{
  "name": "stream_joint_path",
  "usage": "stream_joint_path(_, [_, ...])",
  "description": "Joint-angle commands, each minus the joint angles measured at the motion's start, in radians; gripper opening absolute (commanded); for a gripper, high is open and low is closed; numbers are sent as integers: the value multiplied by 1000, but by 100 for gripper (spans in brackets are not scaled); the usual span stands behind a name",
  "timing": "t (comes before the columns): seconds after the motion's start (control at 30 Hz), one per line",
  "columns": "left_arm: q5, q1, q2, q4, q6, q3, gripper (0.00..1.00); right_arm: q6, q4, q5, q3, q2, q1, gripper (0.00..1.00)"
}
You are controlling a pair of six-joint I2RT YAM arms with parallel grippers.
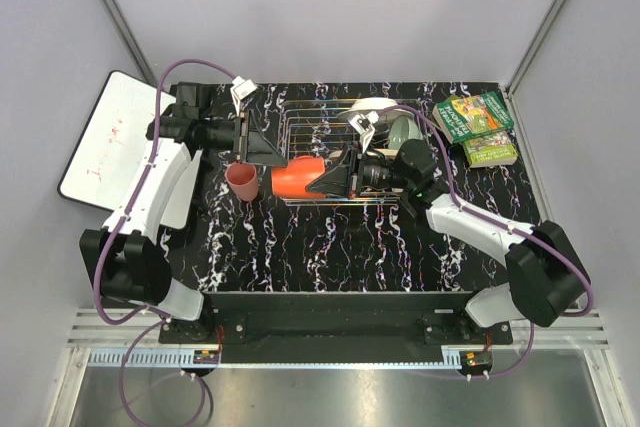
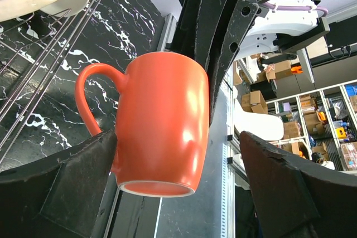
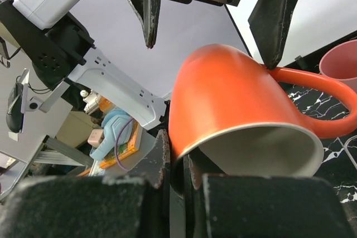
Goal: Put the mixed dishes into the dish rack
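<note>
An orange mug point(image 1: 293, 178) hangs on its side above the table at the front left corner of the dish rack point(image 1: 322, 119). My right gripper point(image 1: 332, 179) is shut on the orange mug's point(image 3: 234, 98) rim, one finger inside and one outside, as the right wrist view shows at the gripper point(image 3: 178, 163). My left gripper point(image 1: 262, 147) is open, and its jaws stand wide on either side of the mug's point(image 2: 162, 132) base end. One of its fingers point(image 3: 270, 20) ends close to the handle. A pink cup point(image 1: 241, 181) stands upright on the table just left of the mug.
The rack holds a white plate point(image 1: 373, 105) and a pale bowl point(image 1: 402, 132) toward its right side. Two green-covered books point(image 1: 474, 115) lie at the back right. A whiteboard point(image 1: 105, 137) leans off the table's left edge.
</note>
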Motion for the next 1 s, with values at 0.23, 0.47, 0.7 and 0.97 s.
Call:
stream_joint_path(0.23, [-32, -29, -45, 28, 1, -29, 99, 62, 261, -17, 114, -12, -2, 0])
stream_joint_path(0.47, [-101, -17, -34, 32, -10, 5, 99, 62, 231, -44, 121, -57, -2, 0])
stream_joint_path(0.7, [-91, 101, 42, 37, -99, 115, 99, 4, 150, -60, 82, -141, 0, 0])
stream_joint_path(0.97, [87, 101, -8, 429, -525, -104, 99, -280, -61, -34, 88, -196, -2, 0])
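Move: The left hand, open and empty with its fingers pointing right, has the orange mug about 6 cm to its right, 3 cm back and 2 cm lower. The pink cup stands roughly 10 cm to this hand's left, level with it fore and aft, some 15 cm below. The right hand holds the mug by its rim; from that hand the dish rack's middle lies about 15 cm ahead, 7 cm right and 14 cm below. Up by roughly 6 cm, and back and a little right, the right hand carries the mug away from the left hand, slowly at first, then quickly, keeping its rim pinch and rolling the mug some 15 degrees so its forward side rises. The left hand first hovers within a centimetre, then swings forward and left about 5 cm, away from the mug, turning slightly counter-clockwise, fingers wide open. ##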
